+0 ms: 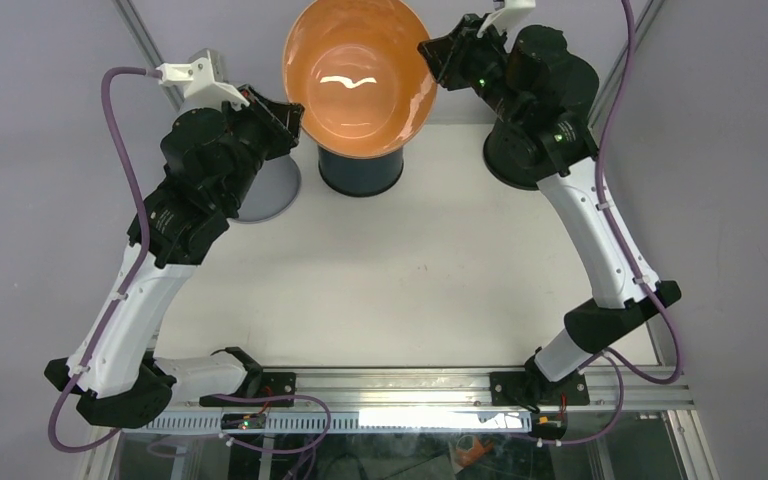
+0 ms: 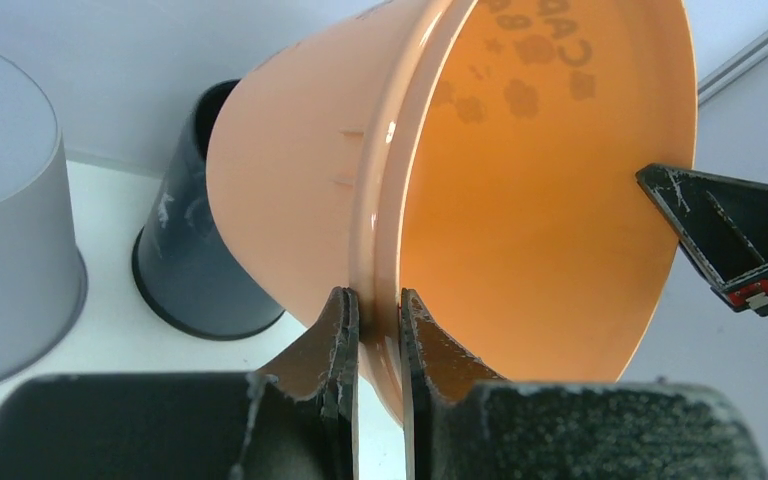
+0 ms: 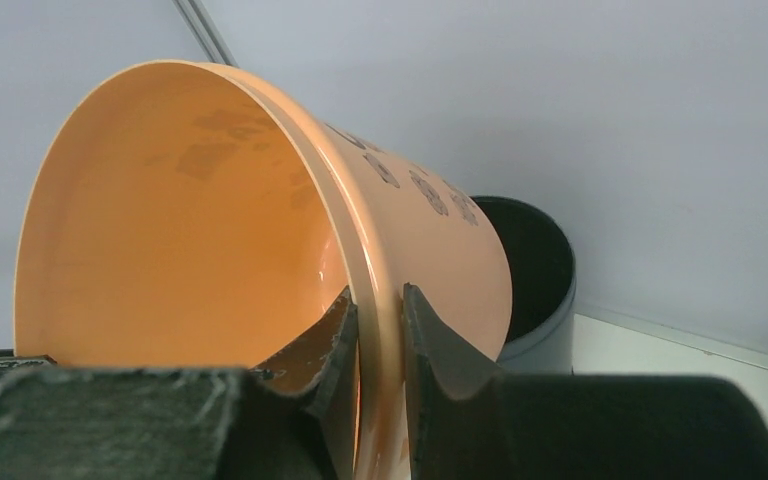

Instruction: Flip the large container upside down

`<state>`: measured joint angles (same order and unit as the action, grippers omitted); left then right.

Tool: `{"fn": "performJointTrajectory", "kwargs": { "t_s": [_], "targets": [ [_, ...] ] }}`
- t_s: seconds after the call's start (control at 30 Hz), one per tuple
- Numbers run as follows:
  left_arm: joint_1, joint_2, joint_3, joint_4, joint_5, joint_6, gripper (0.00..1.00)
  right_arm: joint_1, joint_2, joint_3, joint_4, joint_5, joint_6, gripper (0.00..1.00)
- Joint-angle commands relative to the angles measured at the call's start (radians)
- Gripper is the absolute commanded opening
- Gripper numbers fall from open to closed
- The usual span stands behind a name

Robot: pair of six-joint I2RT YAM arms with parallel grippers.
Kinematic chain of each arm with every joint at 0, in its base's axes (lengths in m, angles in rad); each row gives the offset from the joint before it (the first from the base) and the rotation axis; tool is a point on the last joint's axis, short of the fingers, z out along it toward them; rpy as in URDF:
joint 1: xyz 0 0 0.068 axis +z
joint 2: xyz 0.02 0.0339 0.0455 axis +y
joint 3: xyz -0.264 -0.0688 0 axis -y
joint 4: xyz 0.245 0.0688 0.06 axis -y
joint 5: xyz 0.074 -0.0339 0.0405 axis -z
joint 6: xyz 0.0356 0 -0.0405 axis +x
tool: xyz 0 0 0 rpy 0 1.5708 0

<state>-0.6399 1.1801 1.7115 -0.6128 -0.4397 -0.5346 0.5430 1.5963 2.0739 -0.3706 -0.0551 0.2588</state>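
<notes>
The large container (image 1: 360,75) is an orange plastic tub, lifted off the table and tipped so its open mouth faces up toward the top camera. My left gripper (image 1: 295,112) is shut on its left rim. In the left wrist view the rim (image 2: 380,200) is pinched between the left gripper's (image 2: 378,300) two fingers. My right gripper (image 1: 438,55) is shut on the opposite rim. The right wrist view shows the right gripper (image 3: 378,295) with one finger inside the large container (image 3: 190,230) and one outside.
A dark navy container (image 1: 362,172) stands on the white table (image 1: 410,280) right under the orange tub. A grey container (image 1: 272,188) sits beside it on the left, under my left arm. A dark round container (image 1: 515,160) lies under my right arm.
</notes>
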Motion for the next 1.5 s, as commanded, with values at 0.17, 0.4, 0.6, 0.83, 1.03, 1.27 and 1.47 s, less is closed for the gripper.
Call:
{"fn": "performJointTrajectory", "kwargs": {
  "t_s": [0.17,0.4,0.6,0.83,1.03,1.27,1.47],
  "targets": [
    [-0.020,-0.007,-0.017,0.208,0.215,0.077,0.00,0.060,-0.050,-0.039,0.136,-0.129,0.040,0.00],
    [-0.019,-0.054,-0.076,0.304,0.363,0.109,0.00,0.090,-0.150,-0.154,0.244,-0.173,0.035,0.00],
    [-0.020,-0.067,-0.151,0.275,0.475,0.089,0.00,0.103,-0.264,-0.261,0.169,-0.132,0.064,0.00],
    [-0.021,-0.101,-0.343,0.275,0.597,0.018,0.00,0.104,-0.402,-0.464,0.001,-0.053,0.028,0.00],
    [-0.021,-0.096,-0.446,0.275,0.662,-0.028,0.00,0.104,-0.428,-0.559,-0.167,-0.025,0.056,0.00],
    [-0.023,-0.069,-0.467,0.275,0.713,-0.059,0.00,0.101,-0.423,-0.616,-0.252,0.023,0.132,0.00],
    [-0.022,-0.050,-0.474,0.278,0.696,-0.081,0.00,0.085,-0.352,-0.603,-0.352,0.079,0.161,0.00]
  ]
}}
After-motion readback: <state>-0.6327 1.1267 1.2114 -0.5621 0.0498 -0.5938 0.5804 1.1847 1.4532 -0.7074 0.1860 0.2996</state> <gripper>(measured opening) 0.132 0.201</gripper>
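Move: Both grippers hold opposite sides of the orange container's rim. The bare table patch it is bound for lies about 19 cm right, 3 ahead and 48 below the left hand, and some 6 cm back, 2 left and 53 below the right. The blue-grey container stands 20 cm ahead and 10 right of the left hand, the upturned grey one 13 ahead and 15 left of it; the upturned black one, 13 ahead and 30 right of the right hand. Keep both grippers shut on the rim and bring the orange container down about 19 cm towards the bare table: first ease it back with a slight rise, then sink quickly while carrying it right and back, away from the blue-grey container. Tip both hands down some 25 degrees, turning them clockwise, the left one more. Draw the right hand farther back than the left. ##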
